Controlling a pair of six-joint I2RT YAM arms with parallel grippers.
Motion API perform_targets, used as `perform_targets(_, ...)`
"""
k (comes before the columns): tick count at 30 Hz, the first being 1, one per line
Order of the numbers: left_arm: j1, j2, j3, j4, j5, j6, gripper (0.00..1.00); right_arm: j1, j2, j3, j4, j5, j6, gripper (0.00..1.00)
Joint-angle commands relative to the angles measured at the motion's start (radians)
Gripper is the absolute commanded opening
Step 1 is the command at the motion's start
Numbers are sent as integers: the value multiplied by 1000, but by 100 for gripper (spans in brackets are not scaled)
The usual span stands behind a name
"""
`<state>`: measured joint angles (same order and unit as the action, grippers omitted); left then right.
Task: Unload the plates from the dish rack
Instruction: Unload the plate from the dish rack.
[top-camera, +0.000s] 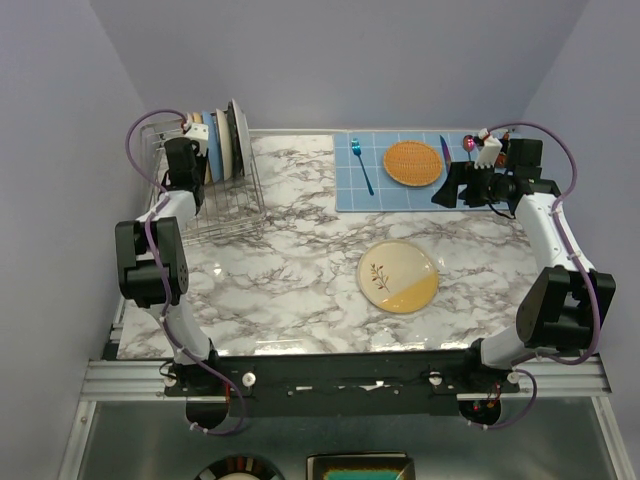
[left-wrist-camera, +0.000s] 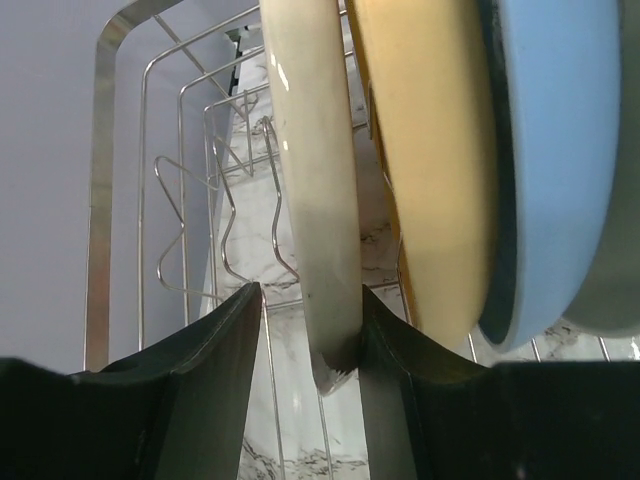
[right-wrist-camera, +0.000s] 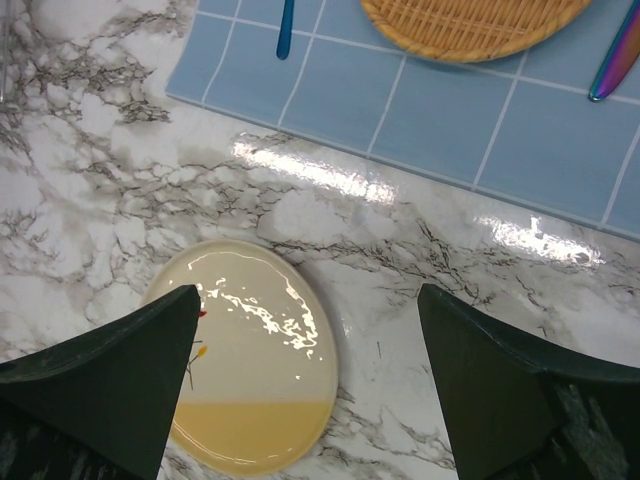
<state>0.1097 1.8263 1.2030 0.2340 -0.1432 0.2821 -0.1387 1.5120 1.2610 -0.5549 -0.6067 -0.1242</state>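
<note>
The wire dish rack (top-camera: 232, 215) stands at the back left with several plates (top-camera: 228, 140) upright in its slots. My left gripper (top-camera: 190, 150) reaches into it. In the left wrist view the gripper (left-wrist-camera: 310, 292) is open and straddles the lower rim of a cream plate (left-wrist-camera: 310, 150); the right finger touches the rim and the left finger stands apart. A yellow plate (left-wrist-camera: 440, 170) and a blue one (left-wrist-camera: 550, 150) stand behind it. A cream plate with a twig motif (top-camera: 398, 277) lies flat on the table. My right gripper (top-camera: 455, 185) hovers open and empty behind it (right-wrist-camera: 310, 290) and to the right.
A blue grid mat (top-camera: 350, 190) lies at the back right with an orange woven disc (top-camera: 413, 162), a blue fork (top-camera: 362, 166) and a knife (top-camera: 445, 150) on it. Rack wires (left-wrist-camera: 100, 200) rise to the left of my left fingers.
</note>
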Motion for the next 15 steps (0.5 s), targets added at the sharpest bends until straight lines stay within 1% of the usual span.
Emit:
perform_targets(1, 7, 53, 58, 30, -6, -24, 50, -4, 16, -15, 4, -28, -8, 99)
perform_targets(5, 10, 83, 96, 13, -4, -24, 47, -6, 17, -15, 4, -33, -9, 99)
perform_targets(8, 8, 90, 110, -2, 8, -26, 38, -4, 17, -18, 3, -31, -12, 99)
perform_targets(11, 10, 91, 118, -19, 22, -21, 25, -6, 20, -18, 4, -34, -12, 99)
perform_targets(12, 10, 93, 118, -24, 24, -21, 18, -6, 22, -18, 3, -36, -9, 99)
perform_targets(14, 10, 94, 122, -27, 31, -15, 10, -6, 24, -17, 1, -41, -9, 99)
perform_targets(15, 8, 96, 122, -30, 31, -15, 4, -4, 25, -15, 1, -42, -9, 99)
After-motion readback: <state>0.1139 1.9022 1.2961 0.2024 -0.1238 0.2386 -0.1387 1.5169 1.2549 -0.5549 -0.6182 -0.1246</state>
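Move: The white plate at the left end of the row in the dish rack stands on edge, its near rim already between the left fingers; its middle is about 8 cm ahead, 1 cm to the left and roughly 4 cm below that hand. Level with it, the yellow plate is about 3 cm to the hand's right and the blue one about 6 cm. From the right hand the white plate is some 56 cm to the left, 12 cm farther out and 8 cm lower. Forward, slowing, the left hand eases about 2 cm farther over the near rim of the white plate, wrist barely turning. The half-open fingers close mostly near the end, down to about half their starting gap, and pinch the rim between the pads while the hand shifts slightly back to the right. ##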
